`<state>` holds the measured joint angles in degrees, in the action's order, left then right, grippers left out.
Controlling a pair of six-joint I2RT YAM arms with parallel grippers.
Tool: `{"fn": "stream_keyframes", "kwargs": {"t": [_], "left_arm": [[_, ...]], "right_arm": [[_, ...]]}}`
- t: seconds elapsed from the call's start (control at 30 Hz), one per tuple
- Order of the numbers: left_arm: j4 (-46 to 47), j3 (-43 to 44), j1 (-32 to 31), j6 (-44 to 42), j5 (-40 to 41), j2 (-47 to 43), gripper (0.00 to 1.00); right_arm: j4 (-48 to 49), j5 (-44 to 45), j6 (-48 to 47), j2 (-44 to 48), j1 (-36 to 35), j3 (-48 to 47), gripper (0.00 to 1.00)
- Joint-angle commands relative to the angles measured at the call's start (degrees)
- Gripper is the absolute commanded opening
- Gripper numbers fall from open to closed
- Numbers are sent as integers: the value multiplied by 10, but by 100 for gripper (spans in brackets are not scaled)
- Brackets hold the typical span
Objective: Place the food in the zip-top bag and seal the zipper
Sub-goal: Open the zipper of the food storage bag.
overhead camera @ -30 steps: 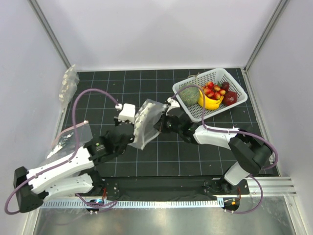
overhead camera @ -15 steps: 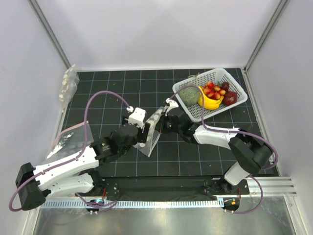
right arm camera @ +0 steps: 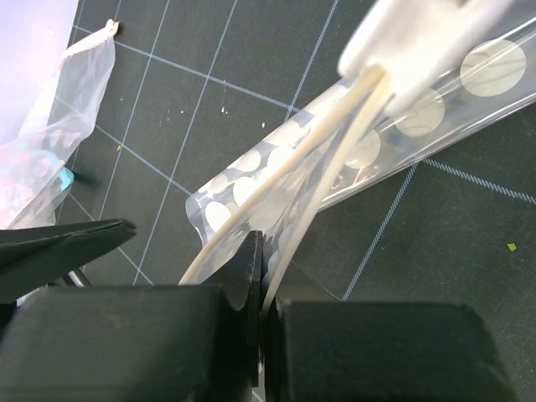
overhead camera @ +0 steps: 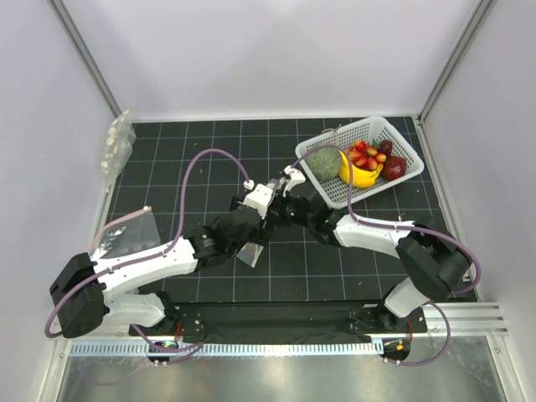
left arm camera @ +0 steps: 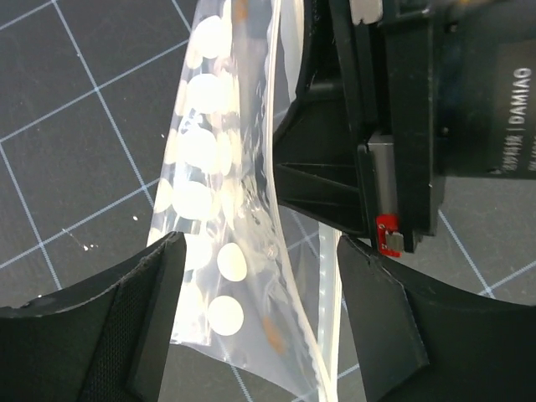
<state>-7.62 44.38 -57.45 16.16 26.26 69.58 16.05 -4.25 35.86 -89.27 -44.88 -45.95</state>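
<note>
The food (overhead camera: 367, 154), a cluster of small red fruits, lies in the white basket (overhead camera: 394, 134) at the back right. The dotted zip-top bag (overhead camera: 249, 254) (left arm camera: 213, 201) (right arm camera: 352, 138) hangs at mid-table. My right gripper (overhead camera: 277, 213) (right arm camera: 266, 268) is shut on one lip of its mouth, and the zipper (right arm camera: 280, 172) (left arm camera: 329, 335) runs out from the jaws as two parted strips. My left gripper (overhead camera: 260, 226) (left arm camera: 260, 260) is open, one finger on each side of the bag's lower part, without pinching it.
The basket also holds a yellow banana (overhead camera: 360, 177), a round green vegetable (overhead camera: 325, 163) and a dark red item (overhead camera: 394, 167). Clear bags lie at the left edge (overhead camera: 124, 237) (right arm camera: 59, 134) and the back-left corner (overhead camera: 116, 144).
My left gripper has let go of the bag and opened. The left arm has moved right, up close to the right gripper. The bag now hangs narrower from the right gripper alone.
</note>
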Motion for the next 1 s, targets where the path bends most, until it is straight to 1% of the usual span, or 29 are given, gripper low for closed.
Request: {"fn": "stream_keyframes", "kwargs": {"t": [0.0, 0.1, 0.13, 0.17, 0.2, 0.23, 0.3, 0.33, 0.4, 0.47, 0.5, 0.57, 0.6, 0.63, 0.73, 0.83, 0.87, 0.93, 0.97], "left_arm": [[16, 29, 4, 16, 20, 12, 76], [16, 36, 9, 26, 48, 42, 70], [10, 47, 14, 27, 59, 49, 63], [6, 52, 17, 29, 82, 56, 58], [-1, 55, 22, 35, 87, 66, 53], [-3, 58, 34, 40, 87, 71, 35], [-7, 59, 46, 45, 75, 78, 20], [-10, 62, 53, 48, 75, 84, 9], [-18, 63, 54, 47, 92, 85, 7], [-14, 58, 54, 53, 115, 77, 0], [-12, 55, 54, 56, 126, 72, 0], [-1, 48, 55, 55, 118, 59, 0], [4, 41, 55, 54, 112, 57, 1], [8, 40, 56, 52, 97, 55, 7], [9, 41, 64, 53, 82, 61, 9], [-30, 65, 86, 73, 61, 90, 10], [-49, 73, 88, 77, 51, 97, 9], [-60, 86, 89, 78, 46, 110, 0], [-64, 88, 89, 80, 48, 110, 0]], "right_arm": [[34, -7, -11, 28, 2, 4, 1], [37, -12, -10, 28, 2, 7, 1], [37, -14, -10, 27, 2, 6, 1], [35, -14, -10, 27, 2, 5, 1], [35, -14, -10, 28, 2, 6, 1], [36, -14, -11, 30, 2, 8, 1], [36, -11, -10, 31, 1, 10, 1], [36, -11, -9, 31, 2, 10, 1], [36, -13, -10, 32, 2, 10, 1], [36, -14, -10, 33, 2, 10, 1], [35, -10, -8, 34, 2, 10, 1], [36, -11, -9, 34, 2, 11, 1], [36, -11, -9, 35, 2, 11, 1], [38, -16, -10, 35, 2, 11, 1], [42, -23, -10, 39, 2, 13, 1], [43, -19, -11, 43, 2, 17, 1], [43, -19, -10, 44, 2, 17, 1], [42, -20, -9, 44, 2, 15, 1], [42, -19, -9, 43, 2, 15, 1]]}}
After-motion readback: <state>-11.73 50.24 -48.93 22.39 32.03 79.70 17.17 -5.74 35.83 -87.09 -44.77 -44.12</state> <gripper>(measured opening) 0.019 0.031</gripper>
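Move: From my open left hand, the near lip of the zip-top bag's mouth is about 4 cm ahead, 2 cm to the left and 3 cm lower. The shut tips of my right hand, already holding the zipper edge, stand some 4 cm ahead and 1 cm right, 2 cm lower; from them that near lip is level fore and aft, 3 cm to the left. The zipper's white slider is roughly 11 cm straight ahead of my left hand. I reach my left hand about 5 cm forward and nearly 4 cm to the left, sinking a couple of centimetres, in to the bag's mouth beside my right fingers, and shut its open fingers on the near lip. The wrist swings some 15 degrees counter-clockwise on the way. My right hand stays put and keeps its pinch on the zipper edge. ##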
